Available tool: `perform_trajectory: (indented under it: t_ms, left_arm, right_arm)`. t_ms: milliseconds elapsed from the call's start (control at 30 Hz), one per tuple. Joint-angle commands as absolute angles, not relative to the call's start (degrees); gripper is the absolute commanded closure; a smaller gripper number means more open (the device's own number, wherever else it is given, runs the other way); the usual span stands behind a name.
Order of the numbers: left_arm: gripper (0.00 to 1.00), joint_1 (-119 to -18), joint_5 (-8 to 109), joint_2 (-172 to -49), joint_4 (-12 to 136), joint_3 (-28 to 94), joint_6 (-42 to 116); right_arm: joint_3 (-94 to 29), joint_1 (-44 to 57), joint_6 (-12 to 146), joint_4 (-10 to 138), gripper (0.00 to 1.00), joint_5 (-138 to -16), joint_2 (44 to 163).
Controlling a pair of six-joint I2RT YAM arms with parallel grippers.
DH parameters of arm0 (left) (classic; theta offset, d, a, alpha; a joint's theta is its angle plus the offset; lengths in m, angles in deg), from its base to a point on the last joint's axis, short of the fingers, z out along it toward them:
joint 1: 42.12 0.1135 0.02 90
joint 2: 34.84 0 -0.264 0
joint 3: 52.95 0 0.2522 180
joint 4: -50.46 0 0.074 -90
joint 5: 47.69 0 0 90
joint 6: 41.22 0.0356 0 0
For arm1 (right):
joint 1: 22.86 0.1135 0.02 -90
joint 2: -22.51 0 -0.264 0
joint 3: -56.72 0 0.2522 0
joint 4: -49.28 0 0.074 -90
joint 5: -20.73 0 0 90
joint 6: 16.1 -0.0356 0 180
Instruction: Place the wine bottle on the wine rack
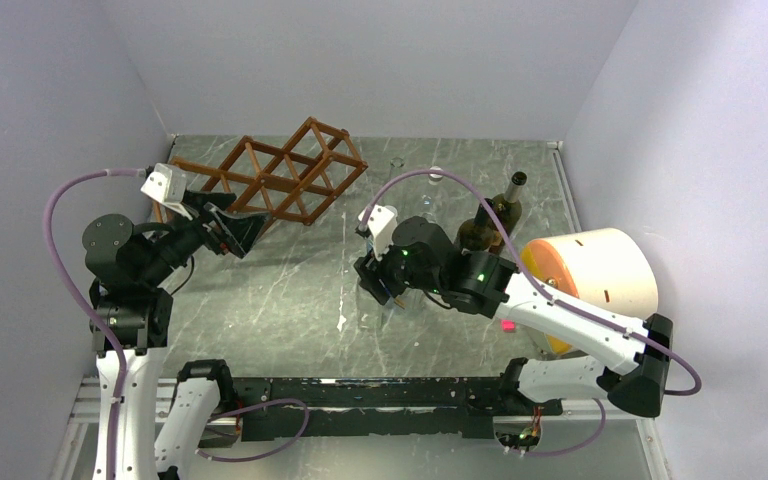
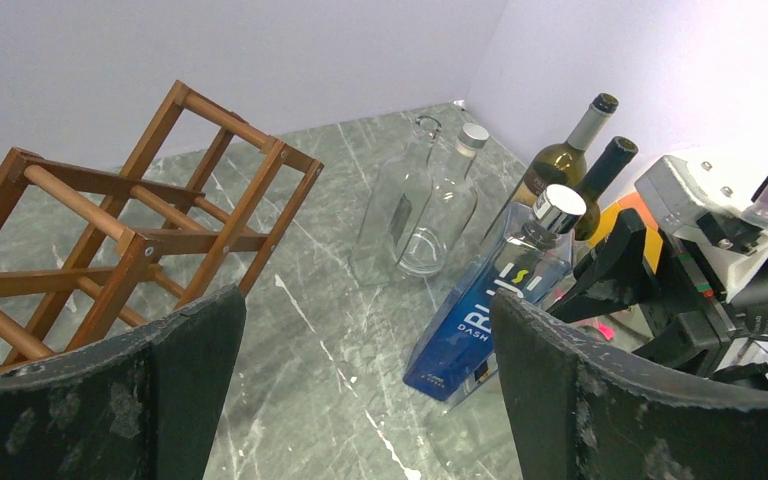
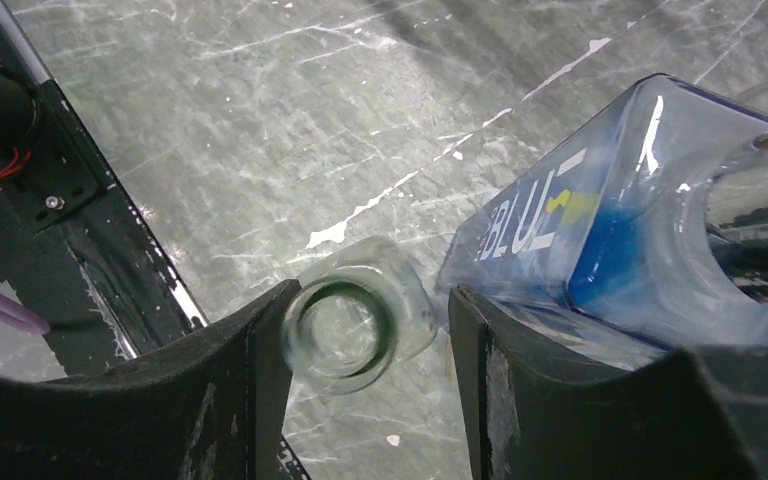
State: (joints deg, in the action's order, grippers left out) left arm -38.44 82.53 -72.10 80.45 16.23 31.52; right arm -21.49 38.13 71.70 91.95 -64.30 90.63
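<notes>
The reddish-brown wine rack (image 1: 272, 178) lies tilted at the back left and fills the left of the left wrist view (image 2: 130, 240). My left gripper (image 1: 238, 232) hovers open and empty just in front of it (image 2: 360, 400). Two dark wine bottles (image 1: 490, 215) stand at the back right (image 2: 560, 150). My right gripper (image 1: 380, 288) is at mid-table. Its jaws straddle the open mouth of a clear glass bottle (image 3: 345, 330), which touches the left finger (image 3: 250, 400) with a gap on the other side. A blue "BLU" bottle (image 3: 600, 230) leans against the right finger (image 2: 490, 310).
Two clear empty bottles (image 2: 420, 200) stand at the back centre of the marble table (image 1: 280, 290). A large cream and orange cylinder (image 1: 595, 270) lies at the right edge beside my right arm. Walls close in the left, back and right sides.
</notes>
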Motion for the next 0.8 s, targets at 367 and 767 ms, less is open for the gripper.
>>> perform_trajectory:
  t_ms: [367,767]
  left_arm:
    - [0.02,-37.9,85.2,-70.8,78.1,14.3,33.7]
    - [0.03,-49.3,85.8,-73.6,71.9,9.4,38.8]
  right_arm:
    - [-17.7,38.4,74.8,82.2,0.72,-61.9,91.6]
    - [-19.3,38.4,71.3,75.0,1.0,-63.0,87.0]
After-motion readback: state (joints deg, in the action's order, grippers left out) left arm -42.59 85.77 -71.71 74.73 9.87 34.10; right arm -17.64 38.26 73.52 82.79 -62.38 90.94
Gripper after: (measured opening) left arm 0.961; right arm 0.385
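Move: The clear bottle stands nearly under the right hand's open fingers: its middle is about 2 cm ahead, 1 cm to the left and some 9 cm below. The blue bottle stands roughly 8 cm ahead and 3 cm right of that hand, its middle 6 cm lower; the cork-topped bottle is 5 cm ahead, 9 cm right and 9 cm below. From the left hand the clear bottle lies about 22 cm right, 2 cm back and 23 cm below, and the wine rack some 22 cm ahead, 2 cm right and 27 cm below. The right hand eases its fingers round the clear bottle's neck, going about 2 cm forward and left while dipping 1 cm, and closes until both pads pinch the neck just under the mouth; it then keeps that grip and comes back up the same centimetre, tipping up some 5 degrees. The left hand, still wide open and empty, starts late towards the clear bottle, sinking and going right by roughly 3 cm in all and turning slightly clockwise. ##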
